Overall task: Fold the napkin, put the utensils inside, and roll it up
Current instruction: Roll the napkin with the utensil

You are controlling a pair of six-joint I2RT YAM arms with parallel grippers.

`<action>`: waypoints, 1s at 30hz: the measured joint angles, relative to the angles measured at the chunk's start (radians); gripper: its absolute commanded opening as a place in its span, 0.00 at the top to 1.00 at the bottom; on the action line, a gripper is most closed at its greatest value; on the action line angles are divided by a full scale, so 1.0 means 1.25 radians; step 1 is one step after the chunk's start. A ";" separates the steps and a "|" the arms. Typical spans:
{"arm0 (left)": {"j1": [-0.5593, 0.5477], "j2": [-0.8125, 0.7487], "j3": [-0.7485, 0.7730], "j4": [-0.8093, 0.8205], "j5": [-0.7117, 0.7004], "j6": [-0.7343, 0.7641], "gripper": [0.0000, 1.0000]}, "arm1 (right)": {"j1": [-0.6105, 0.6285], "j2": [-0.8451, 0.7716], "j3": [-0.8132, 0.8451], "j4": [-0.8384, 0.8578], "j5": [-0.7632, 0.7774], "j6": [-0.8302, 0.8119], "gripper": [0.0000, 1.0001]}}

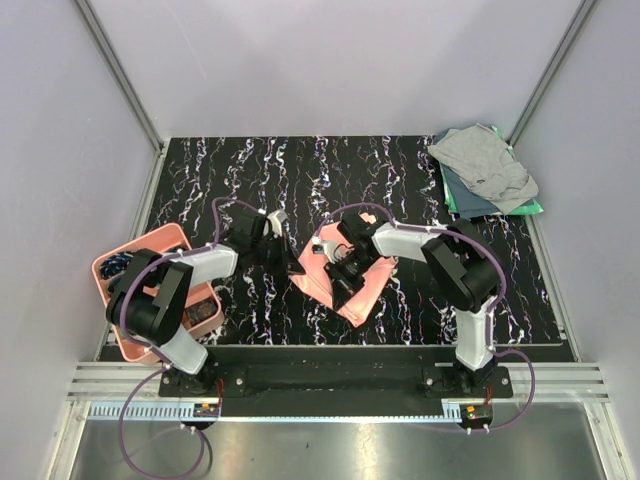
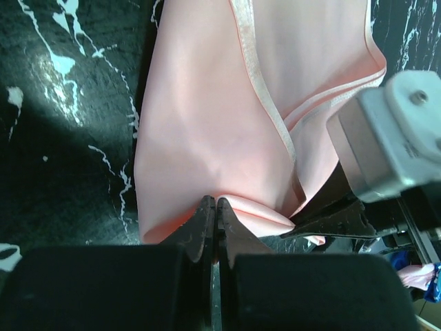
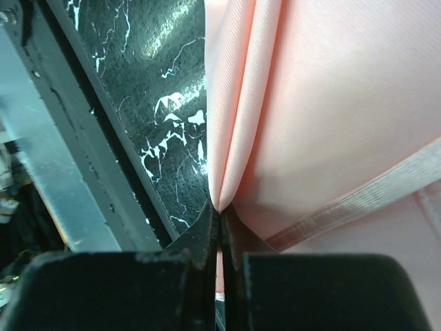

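The salmon-pink napkin lies bunched on the black marbled table, between the two arms. My left gripper is at its left corner. In the left wrist view that gripper is shut on a raised fold of the napkin. My right gripper reaches over the middle of the cloth. In the right wrist view it is shut, pinching a double fold of the napkin beside its woven hem. The right arm's wrist shows close by in the left wrist view. No utensils show clearly.
A pink basket with dark items stands at the table's left edge. A grey cloth lies on a green one at the back right corner. The table's near edge and a metal rail run just beside the right gripper.
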 measured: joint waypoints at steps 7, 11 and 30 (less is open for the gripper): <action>0.006 0.029 0.002 0.038 0.008 0.003 0.59 | -0.038 0.059 0.014 -0.003 -0.091 0.008 1.00; 0.018 0.022 0.003 0.057 0.002 0.003 0.44 | -0.049 0.074 0.017 -0.011 -0.121 0.011 1.00; 0.049 -0.060 -0.109 0.128 -0.005 0.045 0.24 | -0.063 0.103 0.033 -0.028 -0.164 0.012 1.00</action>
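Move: Under the left fingertips, shut on it, lies the napkin's left end, its middle about 1 cm back and 1 cm below. The napkin's middle lies some 10 cm to the right and 1 cm ahead, about 2 cm lower; the right gripper's fingertips are roughly 8 cm right and 7 cm back. The right hand holds the near rolled edge right at its fingertips, with the napkin's middle about 8 cm ahead and 1 cm to its right. Letting go of the napkin's left end, the left hand opens wide, lifts off forward and up by about 2.5 cm each while its fingertips tip up some 10 degrees, then comes back and down, ending about 2 cm farther left with open fingers around that end. Meanwhile the right hand stays in place, keeps its pinch on the rolled edge and turns its fingertips about 15 degrees farther back towards the robot, easing to a stop. ##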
